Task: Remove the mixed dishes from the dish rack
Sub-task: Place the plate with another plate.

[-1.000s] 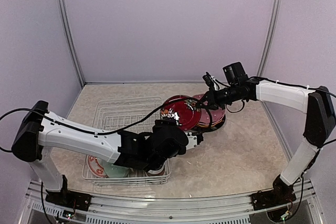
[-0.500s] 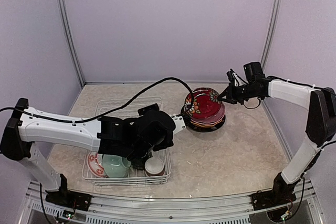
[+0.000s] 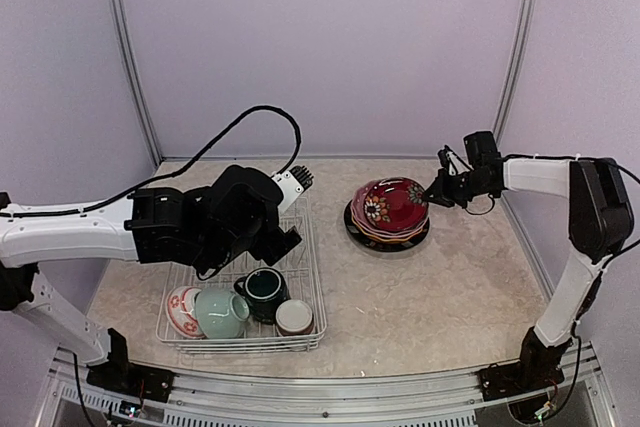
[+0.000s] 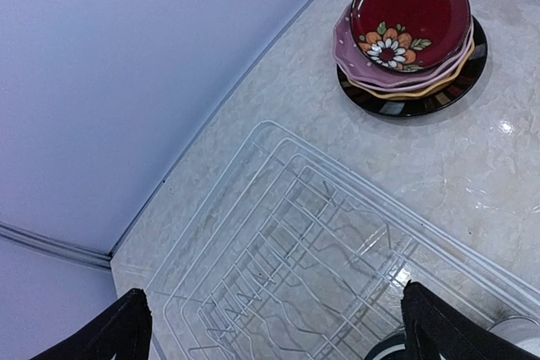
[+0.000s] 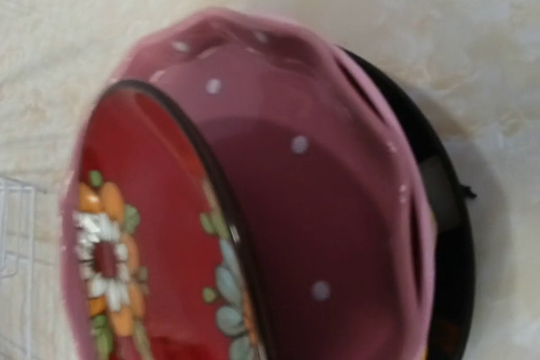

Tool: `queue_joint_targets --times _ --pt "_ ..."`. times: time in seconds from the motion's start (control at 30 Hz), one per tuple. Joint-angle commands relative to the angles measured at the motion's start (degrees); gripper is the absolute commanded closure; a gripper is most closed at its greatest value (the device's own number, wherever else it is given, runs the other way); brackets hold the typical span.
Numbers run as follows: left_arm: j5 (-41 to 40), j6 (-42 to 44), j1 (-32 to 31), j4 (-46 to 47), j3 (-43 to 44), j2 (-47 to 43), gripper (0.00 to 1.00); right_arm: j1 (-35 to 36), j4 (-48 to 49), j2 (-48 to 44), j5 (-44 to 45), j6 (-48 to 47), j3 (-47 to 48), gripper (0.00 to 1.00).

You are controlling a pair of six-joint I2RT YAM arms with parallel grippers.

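The dark red floral bowl (image 3: 390, 205) sits tilted on a stack of pink (image 3: 372, 232), yellow and black plates (image 3: 388, 245) right of the white wire dish rack (image 3: 306, 247). My right gripper (image 3: 436, 192) is at the bowl's right rim and seems shut on it. Its fingers do not show in the right wrist view, only the bowl (image 5: 126, 208) against the pink plate (image 5: 337, 208). My left gripper (image 3: 300, 178) is open and empty, high above the rack (image 4: 287, 242). The rack's near end holds a red-patterned white bowl (image 3: 183, 312), a pale-green cup (image 3: 222, 313), a teal cup (image 3: 263, 292) and a brown-white cup (image 3: 294, 317).
The rack's far half with its upright dividers (image 4: 253, 292) holds nothing. The left arm's black forearm (image 3: 215, 222) hangs over the rack's middle. Pale walls and metal posts (image 3: 135, 77) close the table at back and sides. The beige tabletop (image 3: 440, 297) lies bare in front of the plates.
My left arm has pulled back from the plate stack and risen over the rack. My right gripper has drawn the dark red bowl rightward onto the stack, where it now rests tilted.
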Motion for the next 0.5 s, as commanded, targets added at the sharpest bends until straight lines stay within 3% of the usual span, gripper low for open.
queue_joint_targets --times 0.0,0.2,0.47 --pt "1.6 -5.3 1.1 -4.3 0.3 -1.0 0.01 -0.6 3.6 2.6 -1.1 0.4 1.8 1.0" --pt "5.2 -10.2 3.3 -8.2 0.2 -2.8 0.01 -0.6 3.4 4.1 -0.8 0.1 1.8 0.98" --pt "19.2 -16.4 7.8 -13.0 -1.1 -9.7 0.01 -0.6 2.0 3.3 2.5 -1.7 0.4 0.61"
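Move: The right hand still grips the red plate by its right-hand edge, the plate's middle about 7 cm to its left and 2 cm back. The pink-topped plate stack lies roughly 10 cm left, 4 cm back and 5 cm below. The dark green mug is about 38 cm left and 24 cm back of the right hand. From the empty left hand the stack is some 14 cm ahead, 20 cm right and 18 cm lower. Right hand lowers the red plate about 1.5 cm onto the stack and starts opening; left retreats 3.5 cm left. ##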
